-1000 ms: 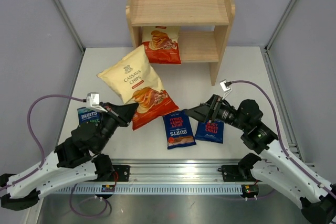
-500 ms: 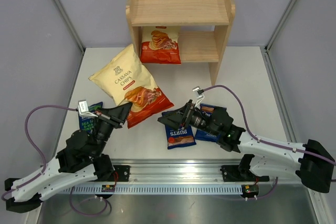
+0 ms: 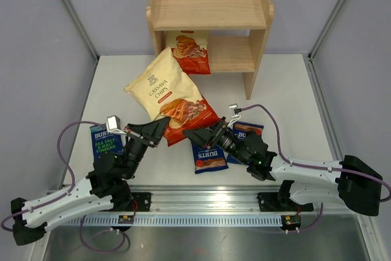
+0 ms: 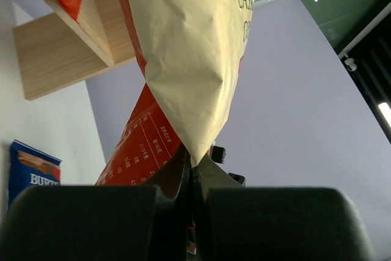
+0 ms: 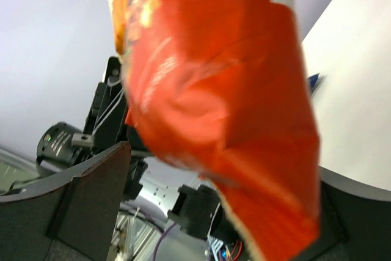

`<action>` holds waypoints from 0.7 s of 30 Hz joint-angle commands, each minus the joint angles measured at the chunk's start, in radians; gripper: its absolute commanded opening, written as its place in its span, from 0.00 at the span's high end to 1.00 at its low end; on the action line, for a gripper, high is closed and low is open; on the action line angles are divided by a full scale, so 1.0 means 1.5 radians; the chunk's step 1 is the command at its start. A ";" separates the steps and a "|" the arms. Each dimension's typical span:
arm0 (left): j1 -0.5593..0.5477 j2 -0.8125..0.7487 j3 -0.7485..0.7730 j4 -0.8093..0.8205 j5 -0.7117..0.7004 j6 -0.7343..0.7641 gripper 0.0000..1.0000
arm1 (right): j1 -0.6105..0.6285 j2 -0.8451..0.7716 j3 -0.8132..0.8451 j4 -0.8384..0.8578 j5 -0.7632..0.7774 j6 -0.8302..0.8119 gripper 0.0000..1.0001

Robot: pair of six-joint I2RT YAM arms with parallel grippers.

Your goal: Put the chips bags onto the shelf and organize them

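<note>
My left gripper [image 3: 162,130] is shut on the lower corner of a large cream-and-red cassava chips bag [image 3: 171,93] and holds it tilted above the table. The left wrist view shows the jaws [image 4: 193,166] pinching that bag [image 4: 189,47]. My right gripper [image 3: 193,134] is open at the bag's red bottom edge. In the right wrist view the bag [image 5: 226,108] lies between its spread fingers [image 5: 98,194]. A second cassava bag [image 3: 188,52] stands on the lower tier of the wooden shelf [image 3: 211,10]. Two dark blue Burts bags [image 3: 209,156] [image 3: 245,131] and a blue-green one [image 3: 105,139] lie on the table.
The shelf stands at the table's far edge, its top tier bare. The right arm lies over part of the right dark blue bag. A metal rail [image 3: 208,203] runs along the near edge. Grey walls close in both sides.
The left gripper has held the cassava bag roughly in place. The right arm swung left and its open jaws now reach the held bag's bottom edge.
</note>
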 commanded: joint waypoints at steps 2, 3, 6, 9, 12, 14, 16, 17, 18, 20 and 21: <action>-0.001 0.040 0.002 0.165 0.033 -0.056 1.00 | 0.008 -0.016 -0.007 0.048 0.092 -0.019 0.04; -0.001 0.042 0.003 0.171 0.035 -0.058 1.00 | 0.007 -0.018 -0.014 0.068 0.102 -0.021 0.04; -0.001 0.049 0.010 0.156 0.042 -0.076 1.00 | 0.008 -0.022 -0.042 0.149 0.098 -0.043 0.07; -0.002 0.069 0.006 0.152 0.058 -0.111 1.00 | 0.008 -0.026 -0.042 0.175 0.080 -0.078 0.10; -0.003 0.096 0.007 0.134 0.087 -0.173 1.00 | 0.008 -0.023 -0.040 0.198 0.076 -0.092 0.17; -0.005 0.121 0.005 0.136 0.103 -0.195 1.00 | 0.007 -0.025 -0.039 0.199 0.081 -0.095 0.20; -0.014 0.125 0.000 0.134 0.098 -0.200 1.00 | 0.007 -0.033 -0.041 0.200 0.085 -0.097 0.29; -0.016 0.123 -0.001 0.131 0.095 -0.200 1.00 | 0.007 -0.039 -0.046 0.201 0.087 -0.097 0.33; -0.016 0.118 0.000 0.113 0.090 -0.198 1.00 | 0.007 -0.048 -0.050 0.197 0.095 -0.095 0.43; -0.016 0.091 0.013 0.081 0.074 -0.183 1.00 | 0.007 -0.063 -0.063 0.187 0.105 -0.097 0.54; -0.015 0.080 0.022 0.020 0.066 -0.177 1.00 | 0.006 -0.080 -0.067 0.167 0.110 -0.096 0.58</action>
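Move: The left hand pinches the Cassava Chips bag by its near edge; the bag's middle lies about 7 cm ahead, 3 cm right and 4 cm above. From the open right hand, around the bag's red end, the middle is some 8 cm ahead, 6 cm left and 7 cm up. The stored bag on the shelf stands roughly 31 cm ahead of the left hand, 7 cm right, 6 cm lower. The nearer Burts bag lies about 3 cm ahead and 5 cm right of the right hand, 27 cm below. To the robot's right, about 4 cm, the left hand carries the Cassava Chips bag in its shut fingers, turning some 10 degrees clockwise with a slight roll and tip. The right hand shifts some 3 cm right with it and rises 2 cm, turns slightly clockwise too, and closes from wide to about half on the bag's red end. ##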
